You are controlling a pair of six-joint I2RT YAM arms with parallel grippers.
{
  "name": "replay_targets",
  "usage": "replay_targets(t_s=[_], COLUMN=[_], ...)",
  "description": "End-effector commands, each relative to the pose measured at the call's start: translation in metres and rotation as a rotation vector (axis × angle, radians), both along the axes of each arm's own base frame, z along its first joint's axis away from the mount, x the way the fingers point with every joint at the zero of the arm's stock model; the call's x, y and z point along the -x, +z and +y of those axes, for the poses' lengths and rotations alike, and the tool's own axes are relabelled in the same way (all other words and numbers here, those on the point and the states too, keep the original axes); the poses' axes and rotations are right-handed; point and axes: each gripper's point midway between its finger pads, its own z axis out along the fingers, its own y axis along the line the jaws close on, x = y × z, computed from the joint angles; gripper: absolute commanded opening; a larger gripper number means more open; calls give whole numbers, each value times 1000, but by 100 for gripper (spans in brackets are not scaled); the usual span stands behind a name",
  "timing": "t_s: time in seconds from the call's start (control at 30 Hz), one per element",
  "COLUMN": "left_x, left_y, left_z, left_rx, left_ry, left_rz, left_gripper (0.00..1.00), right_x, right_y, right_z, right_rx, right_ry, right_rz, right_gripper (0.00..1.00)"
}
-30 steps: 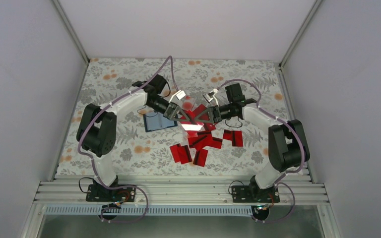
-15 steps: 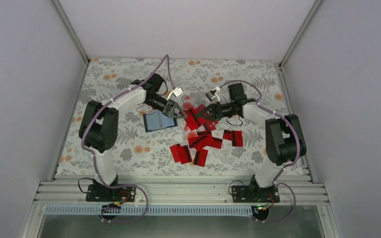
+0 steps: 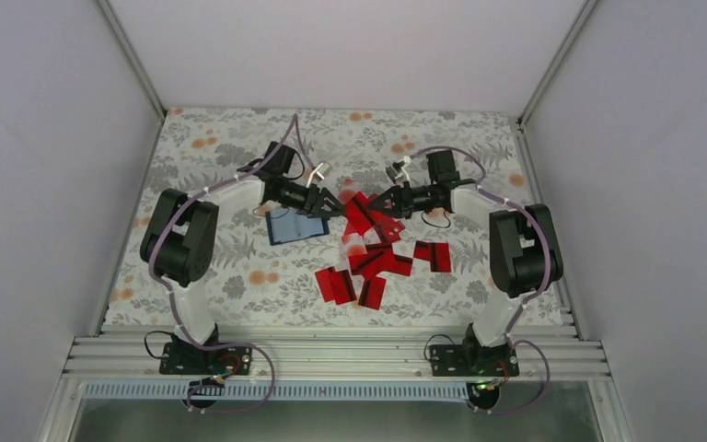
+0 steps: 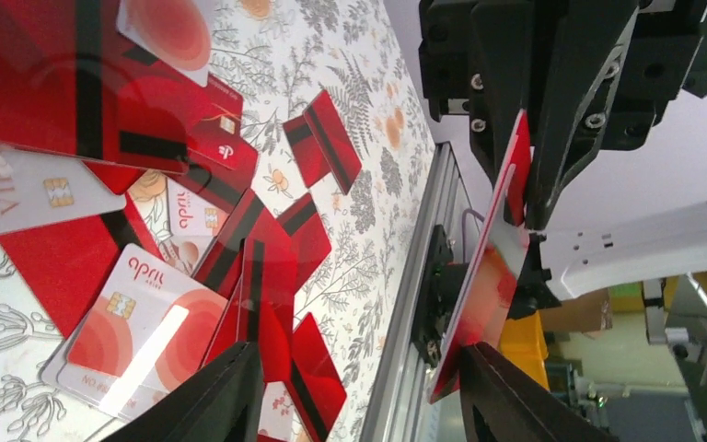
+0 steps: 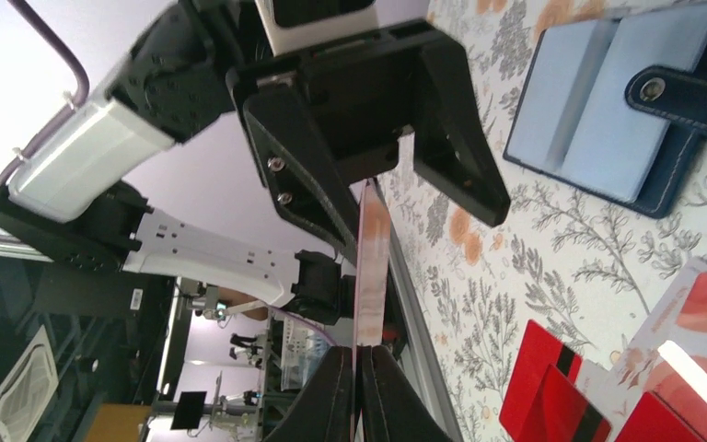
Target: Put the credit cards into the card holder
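Note:
My right gripper [image 5: 359, 368] is shut on one red credit card [image 5: 371, 262], held on edge above the table. That card [image 4: 492, 267] reaches across to my left gripper [image 4: 359, 354], which stands open around its far end. The card's end lies close to one left finger [image 4: 506, 396]; I cannot tell if they touch. From above, the left gripper [image 3: 334, 203] and right gripper [image 3: 376, 204] face each other over the pile of loose credit cards [image 3: 377, 262]. The card holder [image 3: 295, 226] lies open on the cloth just left of them, its pale blue inside and navy strap [image 5: 608, 120] showing.
A floral cloth [image 3: 221, 157] covers the table inside white walls. Two red cards [image 3: 433, 255] lie apart to the right of the pile, and more [image 3: 350, 287] towards the front. An aluminium rail [image 3: 331, 354] runs along the near edge.
My left gripper has opened and let go of the card, which stays in my shut right gripper. Both grippers have drawn a little farther back over the table.

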Motion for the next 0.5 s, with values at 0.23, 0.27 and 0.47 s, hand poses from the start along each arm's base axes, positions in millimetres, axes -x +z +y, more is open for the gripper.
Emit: replay_targets(t_s=[0.23, 0.27, 0.47], left_x=[-26, -28, -39], left_y=[61, 65, 70], left_z=[0, 0, -1], left_rx=[108, 118, 153], left_ry=[255, 260, 341], left_rz=[-13, -12, 49], left_gripper=[70, 72, 72], right_x=[-36, -37, -49], right_y=[20, 20, 37], right_z=[1, 2, 4], right_rx=[26, 28, 28], right_ry=[-83, -85, -113], right_rz=[28, 39, 43], right_gripper=[4, 4, 4])
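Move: The held red card, pinched edge-on by the right hand, has its middle about 4 cm to the left hand's right, level with it in reach and some 3 cm higher. From the left hand the open card holder lies roughly 11 cm left, 3 cm back and 14 cm below; the nearest loose cards are about 10 cm right and 3 cm back, 14 cm down. From the right hand, the left gripper sits about 7 cm left, 1 cm back and 3 cm lower. The held card is carried about 3.5 cm forward and a little up by the right hand, whose pinch stays shut. The left hand rises some 6 cm towards it from below, also drifting about 3 cm forward, turning roughly 15 degrees counter-clockwise and opening its fingers wider, so that they straddle the card's free edge without closing. ##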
